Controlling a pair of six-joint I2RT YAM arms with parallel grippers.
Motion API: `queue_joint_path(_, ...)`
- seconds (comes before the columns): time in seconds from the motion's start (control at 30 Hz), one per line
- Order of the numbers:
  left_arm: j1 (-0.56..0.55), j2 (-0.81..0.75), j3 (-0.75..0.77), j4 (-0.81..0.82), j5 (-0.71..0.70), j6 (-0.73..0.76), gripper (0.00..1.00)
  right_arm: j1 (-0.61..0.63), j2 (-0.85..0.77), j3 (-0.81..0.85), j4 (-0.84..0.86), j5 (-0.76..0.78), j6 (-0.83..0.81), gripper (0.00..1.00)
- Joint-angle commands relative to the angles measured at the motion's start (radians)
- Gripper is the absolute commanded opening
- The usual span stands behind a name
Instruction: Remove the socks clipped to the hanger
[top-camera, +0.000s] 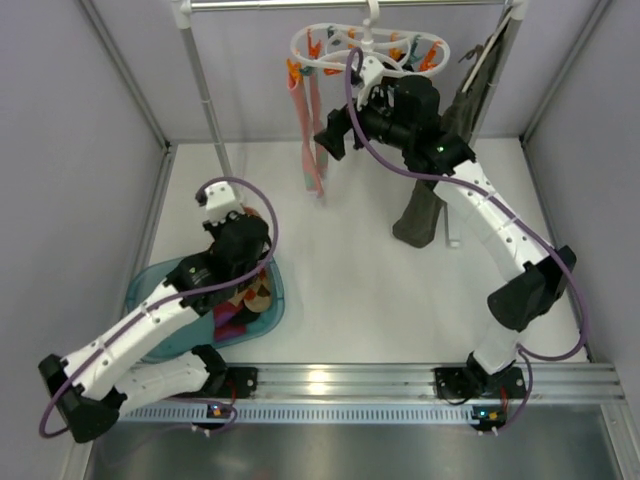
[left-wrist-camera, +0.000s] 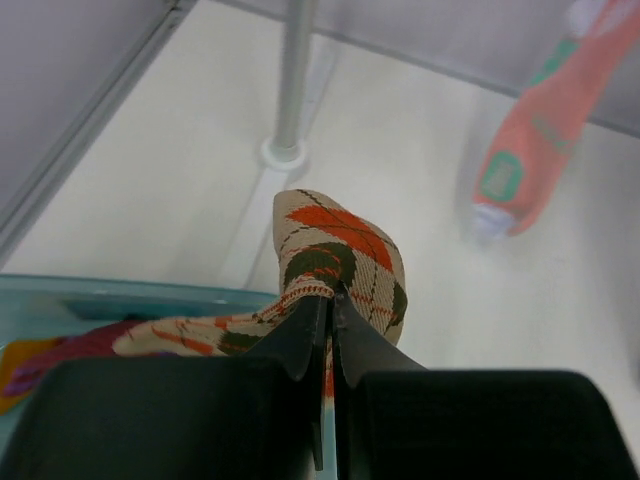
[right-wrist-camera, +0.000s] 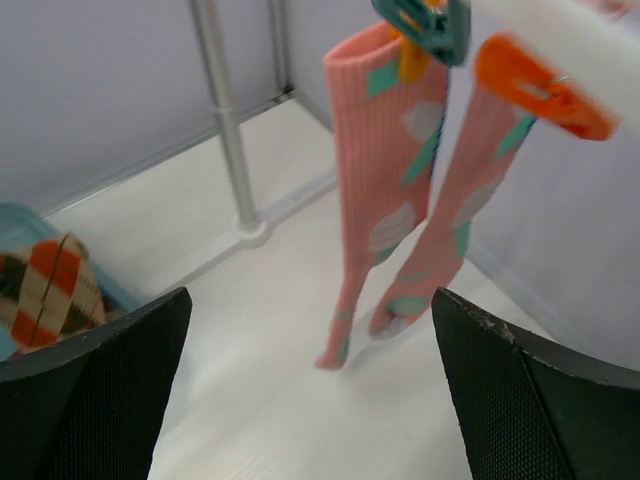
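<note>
The white hanger (top-camera: 365, 45) with orange and teal clips hangs from the top rail. Two pink socks (top-camera: 310, 130) with teal patches hang from its left clips. In the right wrist view they (right-wrist-camera: 385, 180) dangle under a teal clip (right-wrist-camera: 425, 25) and an orange clip (right-wrist-camera: 540, 85). My right gripper (top-camera: 335, 135) is just right of them, open wide and holding nothing (right-wrist-camera: 310, 310). My left gripper (top-camera: 250, 285) is over the teal tub, shut (left-wrist-camera: 332, 300) on a beige argyle sock (left-wrist-camera: 340, 250) with orange and dark green diamonds.
The teal tub (top-camera: 150, 290) at the front left holds a magenta sock (top-camera: 232, 320). A long olive garment (top-camera: 440, 180) hangs on a slim hanger behind my right arm. A metal rack pole (top-camera: 210, 110) stands at the back left, with walls on three sides.
</note>
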Motion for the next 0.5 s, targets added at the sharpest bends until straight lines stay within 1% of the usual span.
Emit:
queue_joint_path(0.0,0.076,-0.108,-0.057,-0.310,0.030,-0.142,0.00,-0.015,-0.121,-0.064,0.006,-0.246,0.001,0.99)
queue_joint_path(0.03,0.102,-0.132,-0.066,-0.377,0.036,-0.191,0.00,-0.015,-0.138,-0.107,0.013,-0.255,0.004,0.99)
queue_joint_path(0.13,0.102,-0.207,-0.111,-0.398,0.125,-0.248,0.00,-0.015,-0.200,-0.182,0.052,-0.275,0.021,0.99)
queue_joint_path(0.17,0.105,-0.218,-0.120,-0.449,0.133,-0.283,0.03,-0.018,-0.212,-0.201,0.062,-0.278,0.028,0.99)
queue_joint_path(0.2,0.108,-0.227,-0.144,-0.466,0.133,-0.311,0.12,-0.018,-0.238,-0.216,0.084,-0.290,0.042,0.99)
queue_joint_path(0.23,0.110,-0.230,-0.163,-0.480,0.136,-0.346,0.24,-0.018,-0.249,-0.243,0.092,-0.294,0.048,0.99)
queue_joint_path(0.27,0.110,-0.231,-0.177,-0.499,0.150,-0.365,0.63,-0.020,-0.260,-0.257,0.096,-0.300,0.055,0.99)
queue_joint_path(0.3,0.111,-0.238,-0.192,-0.500,0.159,-0.377,0.77,-0.020,-0.283,-0.282,0.102,-0.306,0.058,0.99)
queue_joint_path(0.33,0.110,-0.238,-0.190,-0.499,0.170,-0.386,0.98,-0.018,-0.293,-0.293,0.105,-0.306,0.058,0.99)
queue_joint_path(0.4,0.110,-0.242,-0.174,-0.496,0.206,-0.388,0.99,-0.021,-0.332,-0.314,0.102,-0.280,0.058,0.99)
queue_joint_path(0.47,0.110,-0.232,-0.122,-0.490,0.239,-0.371,0.99,-0.024,-0.376,-0.349,0.095,-0.257,0.064,1.00)
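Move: The left hand pinches the argyle sock; the teal bin's middle lies about 8 cm back, 11 cm to its left and 24 cm below, with the pole foot about 20 cm ahead, 6 cm left and 28 cm down. From the empty, open right hand, the pink sock hangs some 9 cm ahead, 8 cm left and 8 cm below; the hanger ring is roughly 15 cm ahead, 6 cm right and 9 cm above. Left sinks about 10 cm, swinging back-left, releasing the argyle sock above the bin; right backs off 10 cm. ##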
